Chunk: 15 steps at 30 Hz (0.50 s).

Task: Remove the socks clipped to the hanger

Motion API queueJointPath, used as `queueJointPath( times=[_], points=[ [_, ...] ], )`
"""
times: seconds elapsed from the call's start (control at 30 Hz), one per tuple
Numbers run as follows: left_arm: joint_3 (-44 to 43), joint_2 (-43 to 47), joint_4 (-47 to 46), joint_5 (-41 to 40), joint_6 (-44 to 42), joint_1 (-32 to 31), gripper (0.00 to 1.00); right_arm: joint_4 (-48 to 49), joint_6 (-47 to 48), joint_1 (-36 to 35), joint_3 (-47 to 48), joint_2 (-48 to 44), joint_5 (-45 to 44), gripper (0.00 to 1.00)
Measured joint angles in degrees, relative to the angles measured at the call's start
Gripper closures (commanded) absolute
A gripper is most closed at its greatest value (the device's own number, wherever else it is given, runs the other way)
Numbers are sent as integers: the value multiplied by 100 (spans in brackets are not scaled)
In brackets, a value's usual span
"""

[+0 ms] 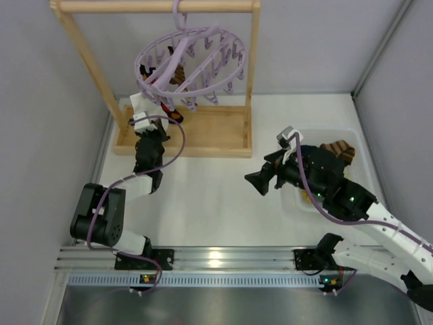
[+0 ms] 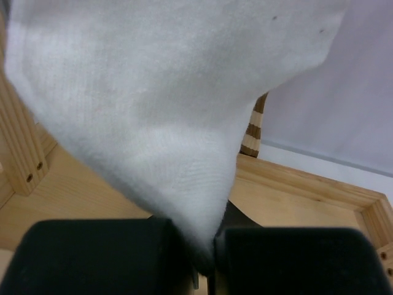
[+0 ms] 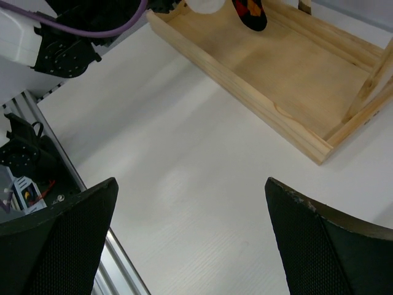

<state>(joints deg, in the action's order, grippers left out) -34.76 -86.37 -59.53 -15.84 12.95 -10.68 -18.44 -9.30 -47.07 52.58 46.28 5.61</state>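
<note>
The lilac hanger (image 1: pixel 191 62) hangs by its hook from the wooden rack's top bar. A white sock (image 1: pixel 139 105) hangs from its left side; in the left wrist view this sock (image 2: pixel 153 104) fills most of the frame. My left gripper (image 1: pixel 143 122) is shut on the sock's lower tip (image 2: pixel 206 249). A black argyle sock (image 1: pixel 173 114) and a brown-and-cream striped sock (image 1: pixel 178 74) also hang from the hanger. The striped one shows behind the white sock (image 2: pixel 252 132). My right gripper (image 1: pixel 260 183) is open and empty over the table (image 3: pixel 190 184).
The wooden rack (image 1: pixel 183 132) has a tray-like base and two uprights. A clear bin (image 1: pixel 362 139) at the right holds a brown striped sock (image 1: pixel 338 150) under my right arm. The rack's base (image 3: pixel 276 74) and the argyle sock's toe (image 3: pixel 250 12) show in the right wrist view.
</note>
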Motion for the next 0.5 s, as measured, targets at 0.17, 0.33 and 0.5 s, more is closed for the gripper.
queueJointPath(
  times=[0.17,0.33,0.5],
  points=[
    [225,555,262,-968,81,-944,100,28,-236,0,-20,-243,-352,1],
    [374,702,570,-1637,136,-2238,100,42,-494,0,-15,-481,-850,0],
    [374,828,960,-2356,229,-3117,100,-31,-629,0,44,-691,-1121,0]
  ],
)
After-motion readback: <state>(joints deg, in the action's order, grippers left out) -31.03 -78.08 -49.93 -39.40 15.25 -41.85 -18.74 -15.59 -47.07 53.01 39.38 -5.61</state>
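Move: The left hand already has the white sock's lower end shut in its fingers; the open right gripper it is being brought towards is roughly 37 cm to its right, 26 cm back and some 7 cm higher. The argyle sock hangs about 6 cm ahead and 6 cm right of the left hand, 5 cm up, with the stand's tray about 7 cm ahead, 10 cm right and 20 cm below. From the right hand, the white sock's middle is about 28 cm ahead, 38 cm left and level. Keeping its pinch on the lower end of the white sock, the left hand swings about 14 cm to the right while drawing back some 9 cm, away from the hanger and towards the open right gripper, rising slightly first and then easing down again. The right hand, still empty and wide open, shifts about 4 cm right and as much up, turning some 10 degrees clockwise with its left side rising a little. ##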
